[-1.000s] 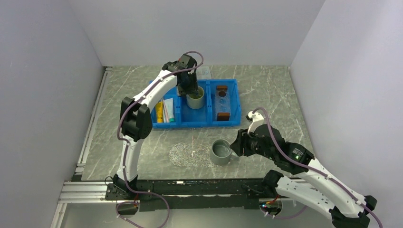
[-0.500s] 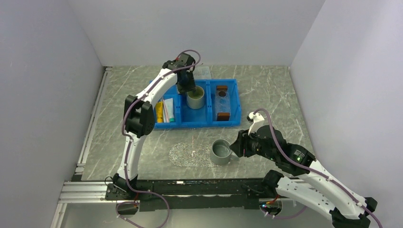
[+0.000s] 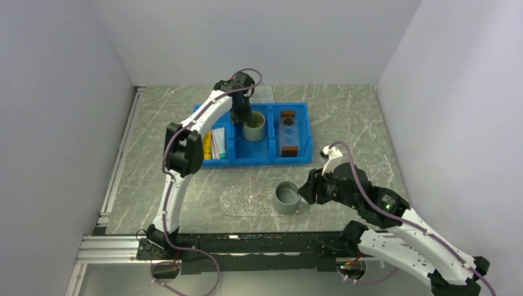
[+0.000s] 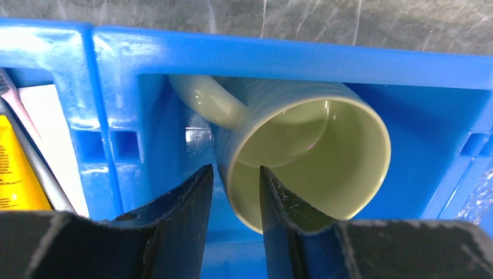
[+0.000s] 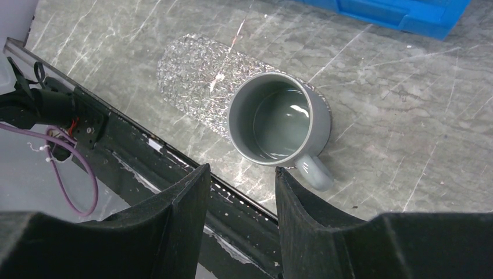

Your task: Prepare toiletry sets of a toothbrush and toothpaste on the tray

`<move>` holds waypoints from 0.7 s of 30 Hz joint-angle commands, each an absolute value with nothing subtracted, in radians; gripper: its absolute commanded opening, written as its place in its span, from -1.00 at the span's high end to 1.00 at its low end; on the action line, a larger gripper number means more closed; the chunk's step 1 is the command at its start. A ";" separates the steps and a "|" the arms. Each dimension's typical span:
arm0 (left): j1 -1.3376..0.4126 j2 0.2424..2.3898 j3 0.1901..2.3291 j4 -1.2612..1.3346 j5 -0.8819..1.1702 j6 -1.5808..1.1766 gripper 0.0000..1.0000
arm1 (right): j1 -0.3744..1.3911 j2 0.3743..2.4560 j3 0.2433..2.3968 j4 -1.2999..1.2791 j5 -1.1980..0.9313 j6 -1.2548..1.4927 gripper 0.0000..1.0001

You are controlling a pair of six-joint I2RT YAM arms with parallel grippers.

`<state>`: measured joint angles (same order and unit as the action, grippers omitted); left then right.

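The clear tray (image 3: 288, 131) with brown wooden ends lies in the right compartment of the blue bin (image 3: 257, 161). The white toothpaste (image 3: 219, 143) lies in the left compartment beside a yellow tube (image 3: 207, 145). In the left wrist view the toothpaste (image 4: 49, 136) shows at the left; a thin pale stick (image 4: 17, 107) next to it may be the toothbrush. My left gripper (image 3: 242, 118) (image 4: 235, 168) is open, one finger inside and one outside the wall of a green mug (image 4: 325, 145). My right gripper (image 3: 303, 192) (image 5: 241, 168) is open and holds nothing.
A grey mug (image 3: 287, 198) (image 5: 279, 119) stands on the table just ahead of the right gripper, handle toward it. A crinkled clear sheet (image 3: 247, 201) lies left of it. A clear container (image 3: 265, 94) sits behind the bin. The rail (image 3: 247, 242) runs along the near edge.
The left gripper has come down onto the green mug's left wall, and its jaws have narrowed. The right arm and grey mug have not moved.
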<state>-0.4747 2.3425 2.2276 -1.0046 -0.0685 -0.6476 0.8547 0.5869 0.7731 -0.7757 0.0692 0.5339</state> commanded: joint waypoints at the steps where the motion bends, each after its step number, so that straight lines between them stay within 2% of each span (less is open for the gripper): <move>1: -0.475 2.362 2.292 -1.030 -0.069 -0.615 0.19 | 0.860 0.578 0.769 -0.729 0.061 0.525 0.06; 4: -0.476 2.374 2.304 -1.042 -0.070 -0.599 0.21 | 0.859 0.581 0.769 -0.730 0.062 0.526 0.06; 14: -0.476 2.379 2.312 -1.052 -0.070 -0.566 0.54 | 0.859 0.580 0.766 -0.728 0.064 0.527 0.06; 21: -0.472 2.348 2.313 -1.052 -0.076 -0.552 0.89 | 0.859 0.584 0.767 -0.729 0.064 0.525 0.06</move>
<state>-0.4732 2.3760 2.2707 -1.0630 -0.0814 -0.5652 0.8547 0.5873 0.7727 -0.7757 0.0689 0.5327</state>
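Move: The left hand is at the near-left part of the green mug's rim, one finger inside; the mug's middle lies about 4 cm to the right, level ahead, 4 cm below. In the next compartment the white toothpaste is some 8 cm left and 8 cm back, the yellow tube 13 cm left and 9 cm back. From the idle right hand the green mug is roughly 30 cm ahead and 16 cm left. The left hand sinks about 1 cm, then edges about 1 cm left as its fingers pinch the green mug's rim. ##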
